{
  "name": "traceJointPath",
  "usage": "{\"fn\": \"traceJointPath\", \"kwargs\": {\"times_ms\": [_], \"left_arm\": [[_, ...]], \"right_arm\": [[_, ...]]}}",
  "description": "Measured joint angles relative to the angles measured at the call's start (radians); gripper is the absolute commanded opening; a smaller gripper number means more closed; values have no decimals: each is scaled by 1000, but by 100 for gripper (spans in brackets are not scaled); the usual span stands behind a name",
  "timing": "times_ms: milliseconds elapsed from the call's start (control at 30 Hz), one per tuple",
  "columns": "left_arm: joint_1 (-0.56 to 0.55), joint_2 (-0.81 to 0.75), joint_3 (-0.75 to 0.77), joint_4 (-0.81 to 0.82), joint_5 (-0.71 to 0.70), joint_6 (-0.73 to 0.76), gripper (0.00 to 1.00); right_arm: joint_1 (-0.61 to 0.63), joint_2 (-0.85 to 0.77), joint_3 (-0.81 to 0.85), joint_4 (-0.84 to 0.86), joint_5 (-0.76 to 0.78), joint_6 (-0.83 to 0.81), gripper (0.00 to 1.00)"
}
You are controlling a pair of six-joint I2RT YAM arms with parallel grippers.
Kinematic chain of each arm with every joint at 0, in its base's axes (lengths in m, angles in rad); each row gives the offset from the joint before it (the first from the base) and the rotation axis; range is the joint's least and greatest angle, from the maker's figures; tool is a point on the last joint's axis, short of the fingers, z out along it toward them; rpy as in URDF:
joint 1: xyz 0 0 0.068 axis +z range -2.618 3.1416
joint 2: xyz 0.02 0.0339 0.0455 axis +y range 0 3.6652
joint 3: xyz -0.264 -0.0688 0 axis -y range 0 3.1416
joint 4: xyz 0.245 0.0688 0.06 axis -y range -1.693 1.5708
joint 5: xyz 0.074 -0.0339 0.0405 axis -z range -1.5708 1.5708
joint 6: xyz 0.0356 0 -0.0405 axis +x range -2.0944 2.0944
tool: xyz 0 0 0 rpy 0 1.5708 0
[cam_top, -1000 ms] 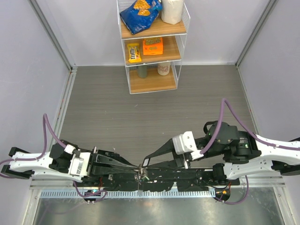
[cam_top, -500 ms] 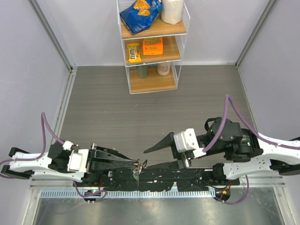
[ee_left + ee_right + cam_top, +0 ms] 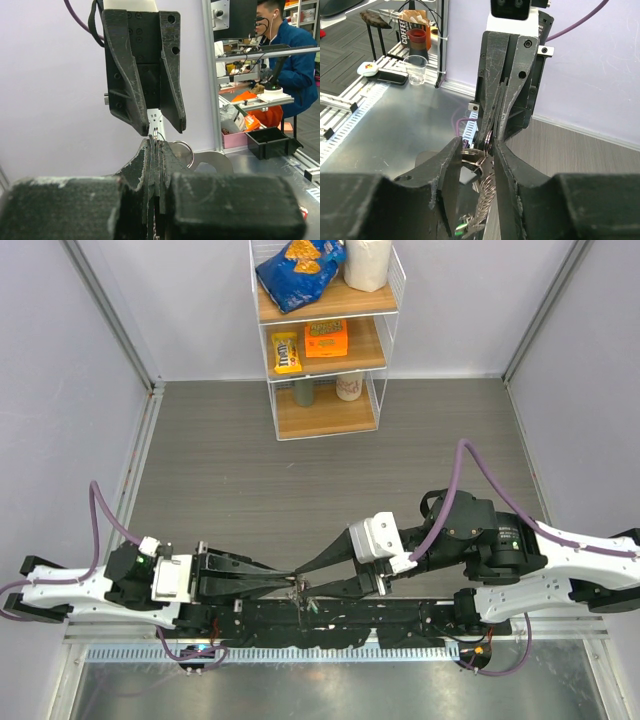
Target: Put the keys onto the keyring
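Observation:
My left gripper (image 3: 293, 583) is shut on a thin silver split ring (image 3: 156, 133) of the keyring, held edge-on at its fingertips. A second ring (image 3: 188, 150) and the grey metal loop (image 3: 220, 161) hang just behind. My right gripper (image 3: 306, 581) meets it tip to tip. Its fingers (image 3: 451, 155) stand apart, one on each side of the ring (image 3: 488, 142). A thin chain (image 3: 487, 197) with a green tag (image 3: 460, 230) dangles below. A small dark flat piece (image 3: 469, 174) under the ring may be one key's head; I cannot tell for sure.
A wire shelf (image 3: 325, 340) with snack packs stands at the back of the grey floor. A shiny metal sheet (image 3: 320, 690) lies beyond the arms' bases. White walls close both sides. A black bin (image 3: 270, 142) sits outside the cell.
Half a second ago the right gripper had drawn back to the right with wider jaws. It has now returned to the left gripper's tips with narrower jaws. The left gripper stayed shut.

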Motion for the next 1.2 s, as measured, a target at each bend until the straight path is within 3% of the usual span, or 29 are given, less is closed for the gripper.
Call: {"fn": "traceJointPath", "kwargs": {"times_ms": [300,433,600,900,933,1067,1200], "left_arm": [[0,-32,-19,19,-7,0,0],[0,-33,-21,22,-6,0,0],[0,-33,-21,23,2,0,0],[0,-33,-21,23,11,-2,0],[0,-33,-21,23,11,-4,1],[-1,-33,-12,-5,8,-27,25],[-1,-16,56,-104,-7,-55,34]], "right_arm": [[0,18,1,0,10,2,33],[0,24,4,0,14,1,25],[-1,30,11,1,24,-1,5],[-2,31,13,1,25,-2,5],[-2,31,13,1,25,-2,5],[-2,31,14,-14,27,-1,5],[-2,35,32,-73,48,6,5]]}}
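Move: The right hand, partly open, points left at the keyring's metal ring, whose free edge lies about 2 cm to its left and 1 cm ahead, level with its fingertips. The coiled chain hangs some 5 cm below that edge, and the curved metal plate sits roughly 5 cm nearer the base and 2 cm lower. The left hand already pinches the ring, its free edge about 1 cm to the right of and 1 cm above its hand point. Leftward by about 1 cm and a touch down, the right hand eases its fingertips over the ring's free edge and closes on it, while the left shifts about 1 cm left and then holds the ring still. With the right grip shut, the left fingers open a little over a quarter and let go as the right hand sinks another 1 cm. ##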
